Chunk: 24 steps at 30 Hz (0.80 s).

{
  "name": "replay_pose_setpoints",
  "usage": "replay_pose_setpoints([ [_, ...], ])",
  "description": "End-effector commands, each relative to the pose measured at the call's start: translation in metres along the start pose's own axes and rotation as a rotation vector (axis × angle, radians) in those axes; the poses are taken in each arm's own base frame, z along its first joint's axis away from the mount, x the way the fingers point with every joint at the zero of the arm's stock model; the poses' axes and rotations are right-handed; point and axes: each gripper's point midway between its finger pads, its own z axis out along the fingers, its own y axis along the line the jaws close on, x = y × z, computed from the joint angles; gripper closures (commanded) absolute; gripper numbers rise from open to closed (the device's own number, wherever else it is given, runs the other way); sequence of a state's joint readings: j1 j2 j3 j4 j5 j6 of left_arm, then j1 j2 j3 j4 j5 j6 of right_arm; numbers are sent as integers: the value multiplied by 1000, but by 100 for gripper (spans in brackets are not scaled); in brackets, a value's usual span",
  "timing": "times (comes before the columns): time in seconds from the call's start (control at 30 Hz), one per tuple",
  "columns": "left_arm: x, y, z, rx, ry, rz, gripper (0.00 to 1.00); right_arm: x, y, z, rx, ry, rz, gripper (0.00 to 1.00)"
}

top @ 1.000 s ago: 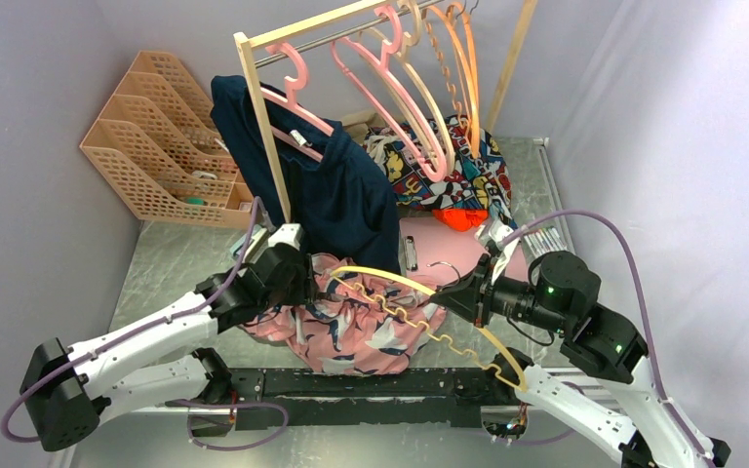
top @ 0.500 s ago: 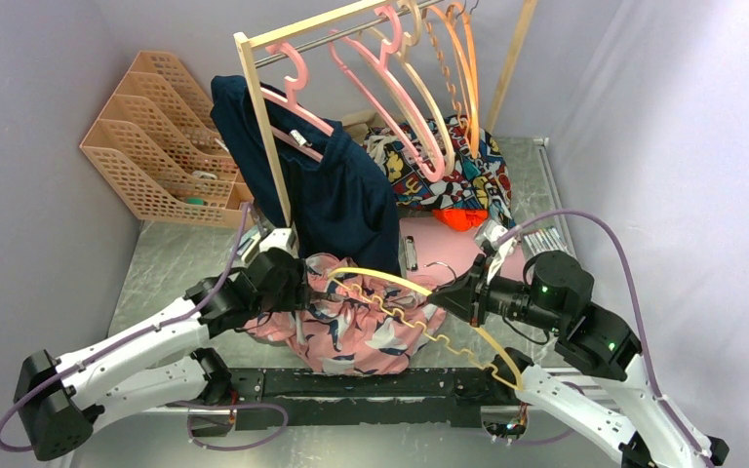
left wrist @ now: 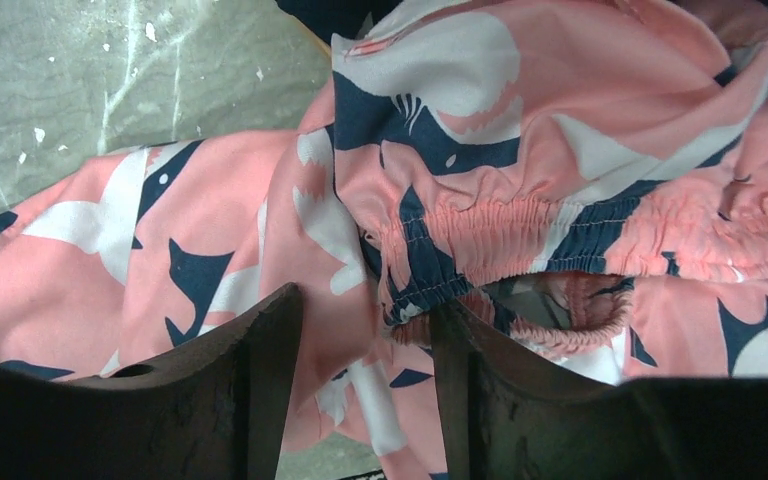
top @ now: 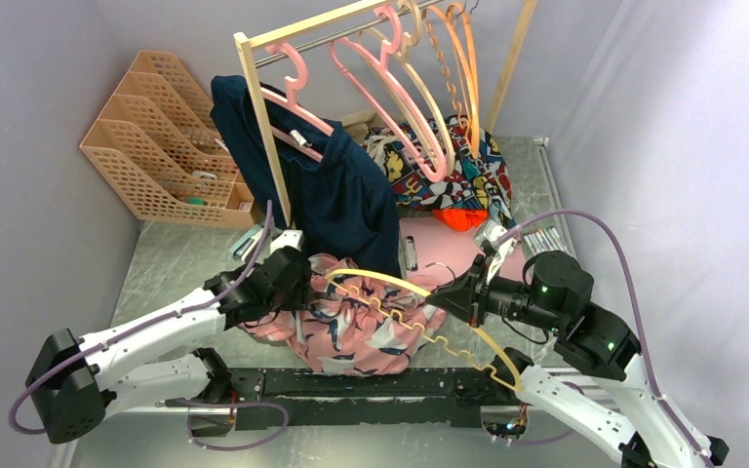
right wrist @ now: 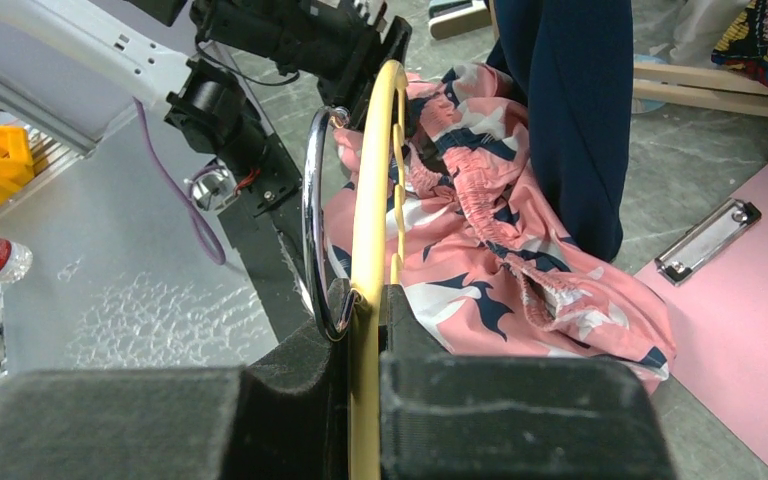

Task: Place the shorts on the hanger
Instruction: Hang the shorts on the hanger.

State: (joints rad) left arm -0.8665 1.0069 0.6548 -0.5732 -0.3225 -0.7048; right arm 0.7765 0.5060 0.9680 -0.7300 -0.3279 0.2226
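Observation:
The salmon-pink shorts (top: 351, 331) with navy and white blotches lie crumpled on the table between the arms. My left gripper (top: 302, 285) hovers low at their left edge. In the left wrist view its jaws (left wrist: 365, 345) stand open, a fold of the shorts (left wrist: 210, 220) lies between them, and the gathered waistband (left wrist: 480, 240) touches the right fingertip. My right gripper (top: 446, 297) is shut on the pale yellow hanger (top: 375, 277), held edge-on over the shorts (right wrist: 500, 270). In the right wrist view the hanger (right wrist: 375, 200) and its silver hook (right wrist: 312, 230) rise from the jaws (right wrist: 365, 300).
A wooden rack (top: 258, 97) behind carries pink and orange hangers (top: 390, 58) and a navy garment (top: 341, 195). A cartoon-print cloth (top: 458, 175) and a pink clipboard (top: 449, 249) lie behind the shorts. Peach file trays (top: 156, 136) stand at the back left.
The left arm swung slightly out and back, its gripper staying at the shorts' left edge. The right gripper with the hanger stayed in place and holds.

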Motion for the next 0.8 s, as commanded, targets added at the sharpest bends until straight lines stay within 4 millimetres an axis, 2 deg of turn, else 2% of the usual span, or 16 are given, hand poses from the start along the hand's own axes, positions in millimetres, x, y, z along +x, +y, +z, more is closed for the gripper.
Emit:
replay_pose_setpoints([
  [0.0,-27,-5,5,-18,-98,-1,46,-11,10,-5,-41,-45,-11,100],
  [0.27,-40,-27,4,108,-171,-4,46,-8,12,-5,-52,-42,-4,100],
  [0.33,-41,-31,3,134,-179,6,51,-8,12,-5,-57,-44,-4,100],
  [0.6,-38,-28,2,124,-163,36,92,-11,14,-5,-61,-55,-7,100],
  [0.67,-43,-26,-6,115,-165,33,93,-12,14,-6,-61,-49,-13,100],
  [0.73,-51,-23,-20,95,-168,21,93,-12,14,-8,-58,-37,-24,100],
  [0.77,-56,-19,-30,74,-169,7,93,-18,16,-12,-58,-44,-38,100],
])
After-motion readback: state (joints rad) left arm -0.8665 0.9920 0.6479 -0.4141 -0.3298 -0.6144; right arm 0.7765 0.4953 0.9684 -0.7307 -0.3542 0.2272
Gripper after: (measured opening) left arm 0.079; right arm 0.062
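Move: The near-left end of the shorts' waistband lies right at the left gripper's parted fingertips, about 2 cm ahead and 2 cm to the right, at their height. The free end of the yellow hanger hovers some 15 cm above that gripper and 6 cm to its right, level with it fore and aft. The navy garment's lower part hangs about 12 cm ahead and 9 cm right. From the right gripper, the waistband end is roughly 21 cm left, 8 cm ahead and 20 cm below. Bring the left gripper forward, right and up, about 4 cm in all, with the half-open fingers at the end of the shorts' waistband and tipping up some 10 degrees. As the travel runs out, close the fingers and pinch the waistband edge between them. Hold the yellow hanger nearly still in the right gripper. ##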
